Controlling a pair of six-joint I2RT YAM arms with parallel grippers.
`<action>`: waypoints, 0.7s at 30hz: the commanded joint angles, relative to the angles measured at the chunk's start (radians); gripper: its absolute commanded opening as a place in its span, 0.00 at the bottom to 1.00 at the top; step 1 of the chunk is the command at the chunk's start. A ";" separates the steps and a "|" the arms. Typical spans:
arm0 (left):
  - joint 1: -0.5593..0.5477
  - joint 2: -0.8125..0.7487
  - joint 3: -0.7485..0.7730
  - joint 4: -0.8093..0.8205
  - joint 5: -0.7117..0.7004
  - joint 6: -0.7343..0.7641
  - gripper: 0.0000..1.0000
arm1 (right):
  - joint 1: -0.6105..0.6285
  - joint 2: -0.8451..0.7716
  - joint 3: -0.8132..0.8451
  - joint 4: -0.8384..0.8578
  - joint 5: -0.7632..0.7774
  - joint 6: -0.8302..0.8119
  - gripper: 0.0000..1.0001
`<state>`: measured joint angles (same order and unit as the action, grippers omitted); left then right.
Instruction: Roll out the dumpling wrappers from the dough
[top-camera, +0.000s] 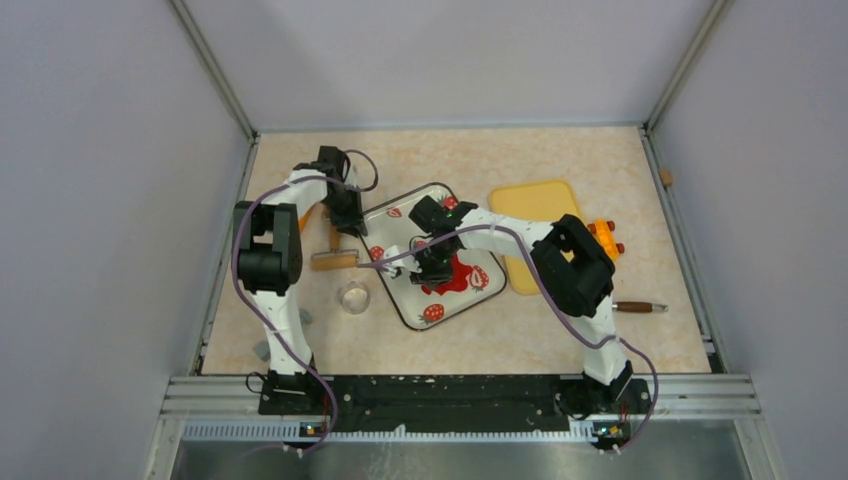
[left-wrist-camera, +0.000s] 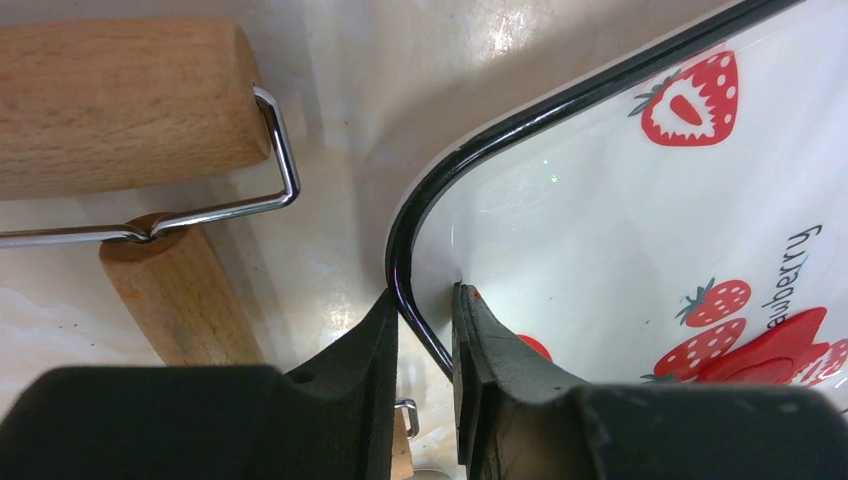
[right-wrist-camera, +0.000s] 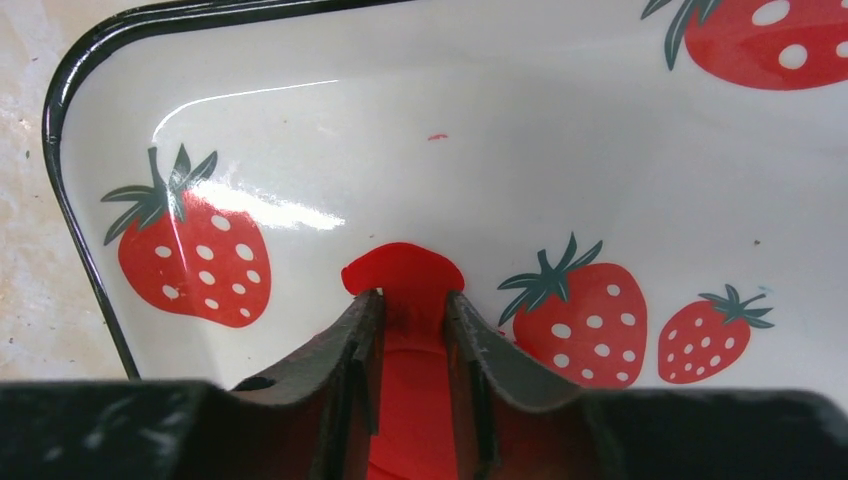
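The dough (top-camera: 462, 276) is a flat ragged red blob on the strawberry-print tray (top-camera: 400, 300). My right gripper (top-camera: 435, 272) stands over its left edge. In the right wrist view the right gripper (right-wrist-camera: 412, 297) is shut on a rounded lip of the dough (right-wrist-camera: 400, 268), red filling the gap between its jaws. My left gripper (top-camera: 352, 228) is at the tray's left corner. In the left wrist view the left gripper (left-wrist-camera: 425, 297) straddles the black tray rim (left-wrist-camera: 560, 100), one finger outside, one inside, both touching it. No dumpling wrappers are in view.
A wooden rolling pin (top-camera: 335, 261) (left-wrist-camera: 120, 100) lies left of the tray, close to my left fingers. A small clear ring (top-camera: 353, 297) sits below it. A yellow board (top-camera: 535, 205) and an orange object (top-camera: 605, 237) are right of the tray, and a brown-handled tool (top-camera: 640, 307) is further right.
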<state>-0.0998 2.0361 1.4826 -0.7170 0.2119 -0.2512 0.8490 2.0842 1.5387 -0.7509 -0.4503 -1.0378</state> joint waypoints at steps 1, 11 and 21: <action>-0.003 0.032 0.020 0.004 -0.048 0.007 0.00 | 0.008 -0.007 -0.037 -0.084 0.014 -0.023 0.24; -0.003 0.029 0.018 0.004 -0.045 -0.003 0.00 | 0.006 -0.063 0.039 -0.153 -0.015 0.029 0.13; -0.003 0.035 0.031 0.004 -0.040 0.002 0.00 | -0.013 -0.125 0.052 -0.224 -0.025 0.053 0.09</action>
<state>-0.1059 2.0388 1.4883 -0.7189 0.2207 -0.2768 0.8474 2.0327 1.5600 -0.8806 -0.4492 -1.0084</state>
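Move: The right hand is at the left margin of the dough, whose middle lies about 4 cm to its right, 2 cm ahead and 1 cm below. The glass cup stands some 15 cm to its left and 3 cm back, the double roller about 19 cm left and 8 cm ahead. From the left hand, which has the tray's edge at its fingertips, the dough is roughly 18 cm right and 9 cm back. The right fingers close on the dough's left margin, then lift it about 2 cm, drawing right and back. ##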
